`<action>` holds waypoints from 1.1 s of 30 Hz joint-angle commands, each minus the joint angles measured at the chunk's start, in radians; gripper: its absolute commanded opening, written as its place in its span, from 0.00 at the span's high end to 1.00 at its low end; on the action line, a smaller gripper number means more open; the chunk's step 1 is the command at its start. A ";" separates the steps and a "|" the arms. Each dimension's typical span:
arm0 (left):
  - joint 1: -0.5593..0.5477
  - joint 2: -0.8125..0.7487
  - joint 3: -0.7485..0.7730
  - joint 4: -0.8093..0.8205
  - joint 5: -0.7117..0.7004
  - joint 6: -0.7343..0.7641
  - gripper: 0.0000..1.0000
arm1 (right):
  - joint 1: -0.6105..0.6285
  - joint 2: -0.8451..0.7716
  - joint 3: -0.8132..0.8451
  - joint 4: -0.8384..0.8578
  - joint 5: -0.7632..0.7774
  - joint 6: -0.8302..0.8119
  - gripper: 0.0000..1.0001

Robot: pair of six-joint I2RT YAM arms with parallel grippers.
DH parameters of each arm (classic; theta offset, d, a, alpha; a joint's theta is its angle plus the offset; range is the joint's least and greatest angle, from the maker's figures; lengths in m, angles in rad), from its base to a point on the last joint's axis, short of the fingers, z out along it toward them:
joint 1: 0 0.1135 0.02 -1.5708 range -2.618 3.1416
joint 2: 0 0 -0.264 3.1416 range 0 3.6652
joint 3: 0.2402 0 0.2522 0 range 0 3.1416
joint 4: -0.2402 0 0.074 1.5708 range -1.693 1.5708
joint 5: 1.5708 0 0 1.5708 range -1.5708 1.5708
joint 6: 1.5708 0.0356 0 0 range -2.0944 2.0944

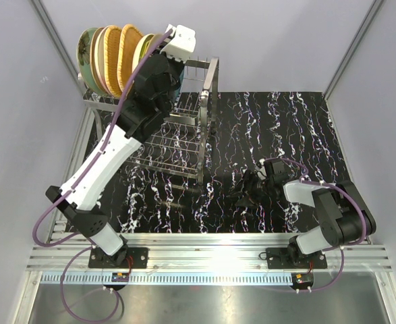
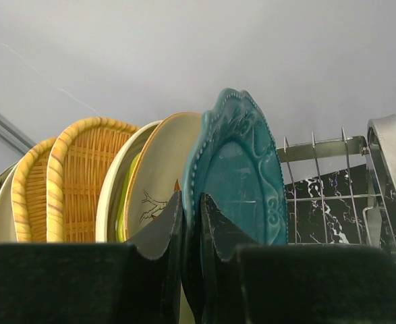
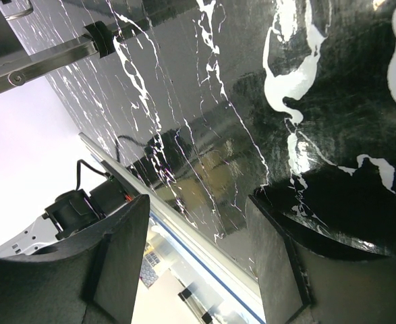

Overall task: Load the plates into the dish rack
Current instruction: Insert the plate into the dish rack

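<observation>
Several plates stand upright on the top tier of the dish rack [image 1: 184, 145], among them two orange wicker plates [image 2: 83, 175], a cream plate with a branch drawing [image 2: 160, 169] and a teal plate [image 2: 241, 175]. In the top view the row [image 1: 110, 57] shows at the rack's far left end. My left gripper [image 2: 192, 199] is shut on the teal plate's rim, which stands upright at the right end of the row. My right gripper [image 1: 248, 192] rests low over the black marbled table, open, with nothing between its fingers [image 3: 117, 250].
To the right of the teal plate, upright prongs [image 2: 319, 145] and the looped end handle [image 2: 390, 155] of the rack stand bare. The rack's lower wire tier [image 1: 174, 145] lies below my left arm. An aluminium rail [image 1: 211, 250] runs along the near table edge.
</observation>
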 commanded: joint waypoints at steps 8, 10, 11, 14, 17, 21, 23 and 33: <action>0.016 0.045 0.085 0.049 -0.032 0.033 0.99 | 0.004 0.033 0.041 -0.002 0.009 -0.038 0.34; 0.019 0.056 0.090 0.048 -0.029 0.031 0.91 | 0.004 0.042 0.051 -0.008 0.007 -0.046 0.34; 0.023 0.057 0.088 0.048 -0.026 0.026 0.89 | 0.006 0.047 0.054 -0.010 0.007 -0.046 0.34; 0.025 0.062 0.081 0.051 -0.024 0.023 0.87 | 0.004 0.057 0.062 -0.007 0.004 -0.048 0.34; 0.026 0.057 0.065 0.057 -0.026 0.022 0.84 | 0.004 0.070 0.064 -0.005 0.001 -0.052 0.34; 0.036 0.039 0.029 0.080 -0.021 0.016 0.72 | 0.004 0.076 0.065 -0.002 -0.002 -0.051 0.34; 0.039 0.030 0.022 0.083 -0.018 0.010 0.70 | 0.004 0.073 0.068 -0.004 0.000 -0.051 0.34; 0.040 -0.021 0.027 0.069 0.014 -0.023 0.41 | 0.004 0.038 0.070 -0.027 0.004 -0.048 0.34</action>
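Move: The left hand already holds the teal plate by its near edge in the rack's upper tier. The plate and slot are centred about 8 cm ahead and 3 cm below. Each ahead some 8 cm too, the floral plate is 3 cm to the left and the nearest woven tray 10 cm left; the rack's right end frame is about 6 cm ahead, 11 cm right. From the right hand, the plate lies roughly 27 cm ahead, 25 cm left and 42 cm higher. Keeping its pinch on the teal plate's near edge, the left hand pushes it about 1.5 cm forward into the rack slot, sinking about 1 cm and easing slightly right, then holds there briefly. The fingers then open from nearly shut to a bit over half, letting go of the edge but staying around it, while the hand drifts about 1.5 cm left towards the floral plate and slightly farther forward. ##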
